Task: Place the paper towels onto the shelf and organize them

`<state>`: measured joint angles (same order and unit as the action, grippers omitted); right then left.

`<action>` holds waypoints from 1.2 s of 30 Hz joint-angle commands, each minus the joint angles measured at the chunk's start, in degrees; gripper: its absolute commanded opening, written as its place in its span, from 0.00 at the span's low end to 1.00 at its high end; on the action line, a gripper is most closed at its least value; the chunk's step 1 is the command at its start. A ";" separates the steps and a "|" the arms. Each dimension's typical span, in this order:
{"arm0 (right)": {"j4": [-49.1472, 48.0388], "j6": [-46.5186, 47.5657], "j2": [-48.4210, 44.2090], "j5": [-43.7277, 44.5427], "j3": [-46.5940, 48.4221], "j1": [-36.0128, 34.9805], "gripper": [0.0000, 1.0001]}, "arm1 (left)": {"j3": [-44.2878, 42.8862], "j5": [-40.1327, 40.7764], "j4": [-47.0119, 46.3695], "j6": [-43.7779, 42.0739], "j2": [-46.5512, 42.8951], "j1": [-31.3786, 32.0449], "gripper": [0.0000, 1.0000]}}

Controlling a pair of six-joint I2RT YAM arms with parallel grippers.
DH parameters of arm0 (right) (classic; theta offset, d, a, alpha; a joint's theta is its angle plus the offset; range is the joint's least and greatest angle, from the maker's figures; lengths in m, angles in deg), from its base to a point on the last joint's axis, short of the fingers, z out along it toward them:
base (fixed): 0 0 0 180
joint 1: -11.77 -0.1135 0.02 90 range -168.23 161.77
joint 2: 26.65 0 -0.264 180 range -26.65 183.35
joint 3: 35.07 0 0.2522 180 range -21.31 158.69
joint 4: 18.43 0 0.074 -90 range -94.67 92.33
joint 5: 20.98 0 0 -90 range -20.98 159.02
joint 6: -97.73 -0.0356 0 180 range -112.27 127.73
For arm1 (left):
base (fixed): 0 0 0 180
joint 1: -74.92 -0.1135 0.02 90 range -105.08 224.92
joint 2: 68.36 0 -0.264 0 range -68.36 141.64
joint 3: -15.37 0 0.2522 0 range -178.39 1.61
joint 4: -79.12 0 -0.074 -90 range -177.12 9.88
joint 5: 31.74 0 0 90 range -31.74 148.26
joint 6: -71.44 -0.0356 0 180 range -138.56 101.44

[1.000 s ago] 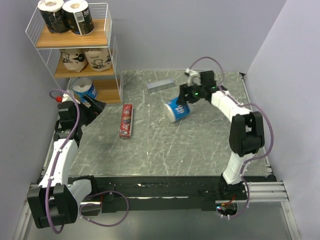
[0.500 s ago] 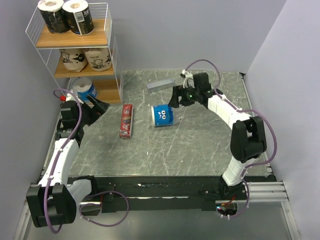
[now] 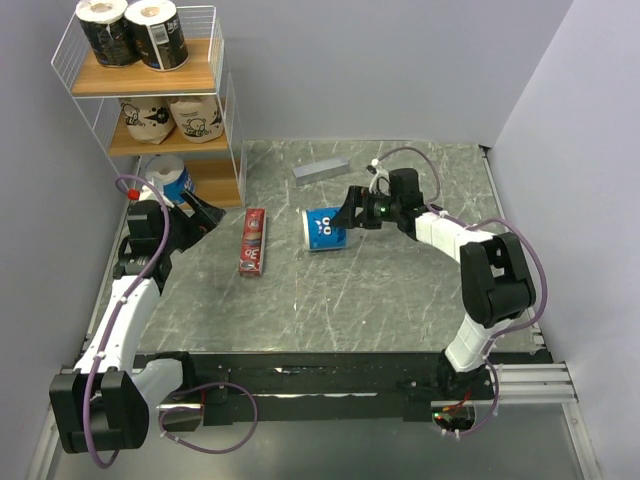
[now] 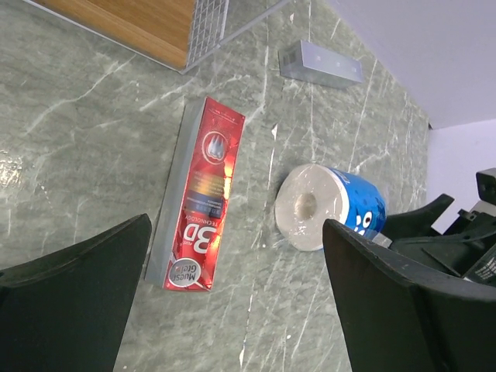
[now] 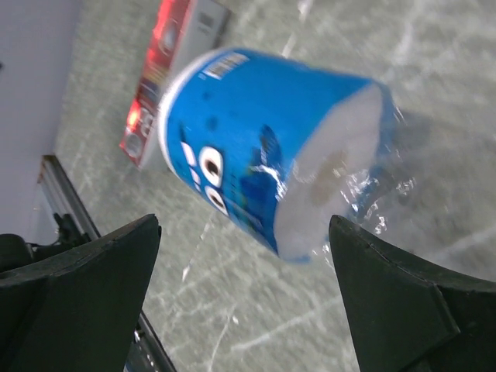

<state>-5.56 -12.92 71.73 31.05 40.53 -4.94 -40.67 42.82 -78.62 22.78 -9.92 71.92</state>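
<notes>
The shelf (image 3: 150, 84) stands at the far left. It holds two black paper towels (image 3: 130, 35) on the top board, two tan ones (image 3: 170, 118) on the middle board and a blue-and-white one (image 3: 168, 180) on the bottom board. Another blue-and-white roll (image 3: 325, 228) (image 4: 329, 208) (image 5: 263, 170) lies on its side on the table. My right gripper (image 3: 347, 213) (image 5: 244, 302) is open at the right end of this roll. My left gripper (image 3: 203, 217) (image 4: 236, 302) hangs open and empty by the shelf's bottom corner (image 4: 155, 23).
A flat red box (image 3: 252, 241) (image 4: 203, 203) (image 5: 159, 85) lies between the shelf and the loose roll. A grey rectangular bar (image 3: 321, 169) (image 4: 320, 65) rests farther back. Walls close in the table on the left, the back and the right.
My right gripper opened and let go of the blue-and-white roll, which now lies on the table a little to the left. The right gripper moved left and toward the front. The left arm shifted slightly.
</notes>
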 commanded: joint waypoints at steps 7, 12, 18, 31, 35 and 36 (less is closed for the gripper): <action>-16.95 -5.89 7.77 -7.99 1.00 0.36 0.93 | -2.98 1.38 -0.49 -0.39 -0.43 0.72 0.99; -19.93 -7.13 10.06 -9.04 1.52 0.36 0.88 | -2.98 1.29 -0.58 -0.21 -0.86 0.81 0.99; -23.11 -8.89 11.56 -10.45 1.70 0.27 0.71 | -3.07 2.17 -0.41 -0.39 -1.74 0.81 0.99; 15.02 11.41 -0.04 19.67 9.43 -11.49 0.57 | -3.60 2.87 1.00 -1.70 -2.27 0.90 0.99; 24.51 14.92 1.62 33.62 17.49 -18.35 0.55 | -4.47 3.49 2.14 -2.32 -2.01 0.81 0.99; 28.18 15.80 2.33 35.41 19.17 -20.53 0.55 | -4.65 3.75 2.67 -2.58 -1.83 0.81 0.99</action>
<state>9.18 -3.32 74.90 51.62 52.42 -20.50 -42.09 45.29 -76.29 21.93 -10.91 72.55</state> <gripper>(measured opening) 0.568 0.987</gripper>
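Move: Just beyond the open right fingers lies the blue-wrapped paper towel roll, its middle about 5 cm to the left, 3 cm back and 7 cm lower. From the same hand, the red box lies some 20 cm to the left and 5 cm back, and the grey box about 10 cm ahead and 5 cm left, both roughly 10 cm lower. From the left hand, the paper towel roll is some 25 cm to the right, 1 cm ahead and 14 cm below. Reaching left and down onto the near end of the paper towel roll, with a little forward, the right hand travels about 4 cm while its fingers close partway and pinch the end wall and loose plastic wrap. Keeping that grip, it then draws back and left about 5 cm and rises some 2 cm, the fingers tipping about 30 degrees more steeply downward. ##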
